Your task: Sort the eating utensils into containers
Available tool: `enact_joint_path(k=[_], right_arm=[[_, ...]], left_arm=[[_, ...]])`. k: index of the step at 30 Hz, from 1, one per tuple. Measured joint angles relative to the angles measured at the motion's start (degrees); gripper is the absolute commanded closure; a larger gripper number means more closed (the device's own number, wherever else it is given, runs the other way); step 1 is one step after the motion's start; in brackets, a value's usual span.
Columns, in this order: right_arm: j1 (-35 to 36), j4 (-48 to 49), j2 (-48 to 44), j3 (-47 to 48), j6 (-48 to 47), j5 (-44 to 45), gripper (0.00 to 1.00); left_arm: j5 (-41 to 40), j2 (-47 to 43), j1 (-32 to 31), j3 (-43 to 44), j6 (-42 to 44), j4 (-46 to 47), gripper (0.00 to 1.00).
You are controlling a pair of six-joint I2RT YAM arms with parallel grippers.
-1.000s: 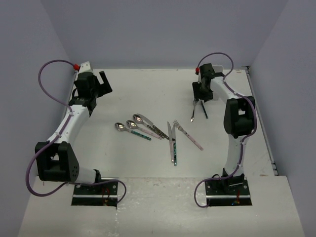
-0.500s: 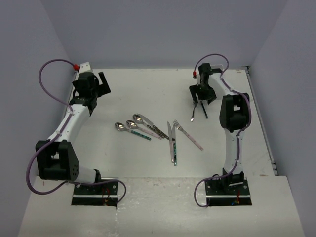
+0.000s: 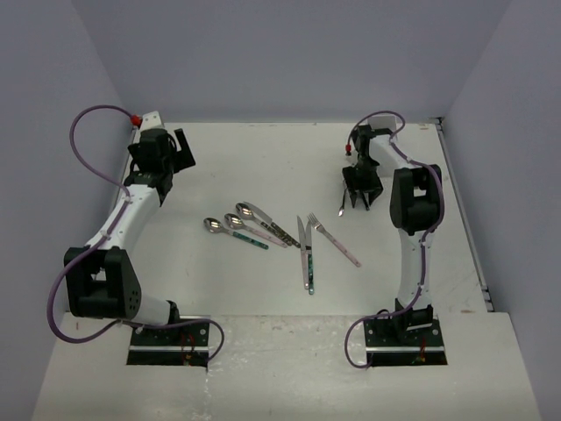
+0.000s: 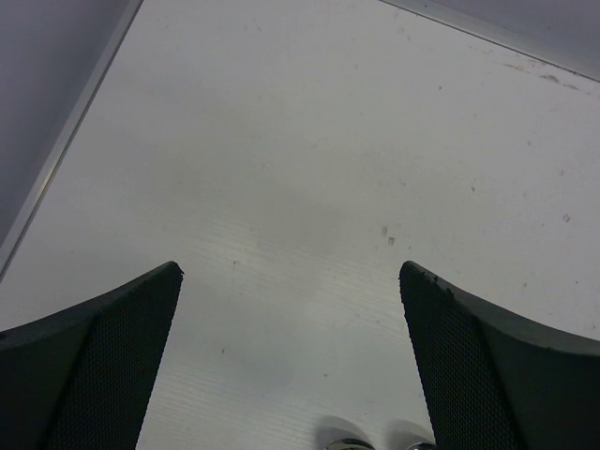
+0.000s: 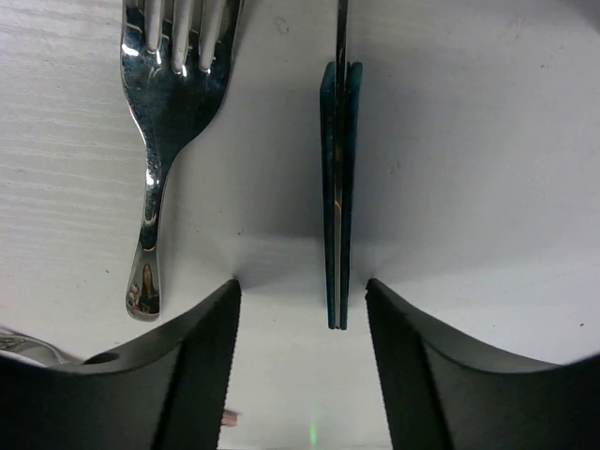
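My right gripper (image 3: pixel 360 200) (image 5: pixel 302 286) points down at the table at the back right. It is open, with its fingers either side of the end of a teal-handled utensil (image 5: pixel 338 187) that lies on edge, a gap showing on each side. A plain metal fork (image 5: pixel 157 141) (image 3: pixel 341 206) lies just to the left of it. Mid-table lie three spoons (image 3: pixel 235 220), three knives (image 3: pixel 305 252) and a pink-handled fork (image 3: pixel 337 242). My left gripper (image 3: pixel 184 145) (image 4: pixel 291 272) hangs open over bare table at the back left, holding nothing. A white container stands at the back right, partly hidden by my right arm.
The white table (image 3: pixel 263 167) is walled by grey panels on the left, back and right. Two shiny spoon bowls (image 4: pixel 352 442) peek in at the bottom edge of the left wrist view.
My right gripper has come down and slightly right, onto the table around the teal handle. The left arm and the utensils mid-table have not moved.
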Motion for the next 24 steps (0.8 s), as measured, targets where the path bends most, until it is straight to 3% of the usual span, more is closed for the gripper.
enact_joint_path(k=[1,4,11,17,24], right_arm=[[0.0,-0.15,0.0,0.0,0.28,0.0,0.46],[0.0,-0.59,0.0,0.0,0.9,0.13,0.66],[0.02,-2.12,0.0,0.68,1.84,0.48,1.0],[0.57,-1.01,-0.68,-0.57,1.31,1.03,1.0],[2.93,10.14,-10.56,-14.97,-2.49,1.84,1.0]], left_arm=[[-0.15,0.07,0.0,0.0,0.0,-0.02,0.0],[-0.61,0.09,0.0,0.0,0.0,-0.17,0.0],[-1.05,0.09,0.0,0.0,0.0,-0.76,0.0],[-1.05,0.09,0.0,0.0,-0.02,-0.87,0.0],[-0.79,-0.33,0.0,0.0,-0.02,-0.92,0.0]])
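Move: The right hand, open around its handle end, has the teal-handled utensil just below and about 1 cm to its right, its middle some 6 cm ahead. The small silver fork lies about 6 cm to the hand's left and 4 cm ahead; the white container is roughly 16 cm ahead and 5 cm right. The pink-handled fork is some 10 cm back and 8 cm left. From the left hand the teal-handled utensil is about 50 cm right, 3 cm ahead and 18 cm below. Shut the right gripper fully on the rear end of the teal-handled utensil, fingers pointing straight down and the hand almost still low over the table. Once it is pinched, draw the hand back about 2 cm and some 1 cm left while starting to rise by under 1 cm, with the fingertips tilting slightly forward. ##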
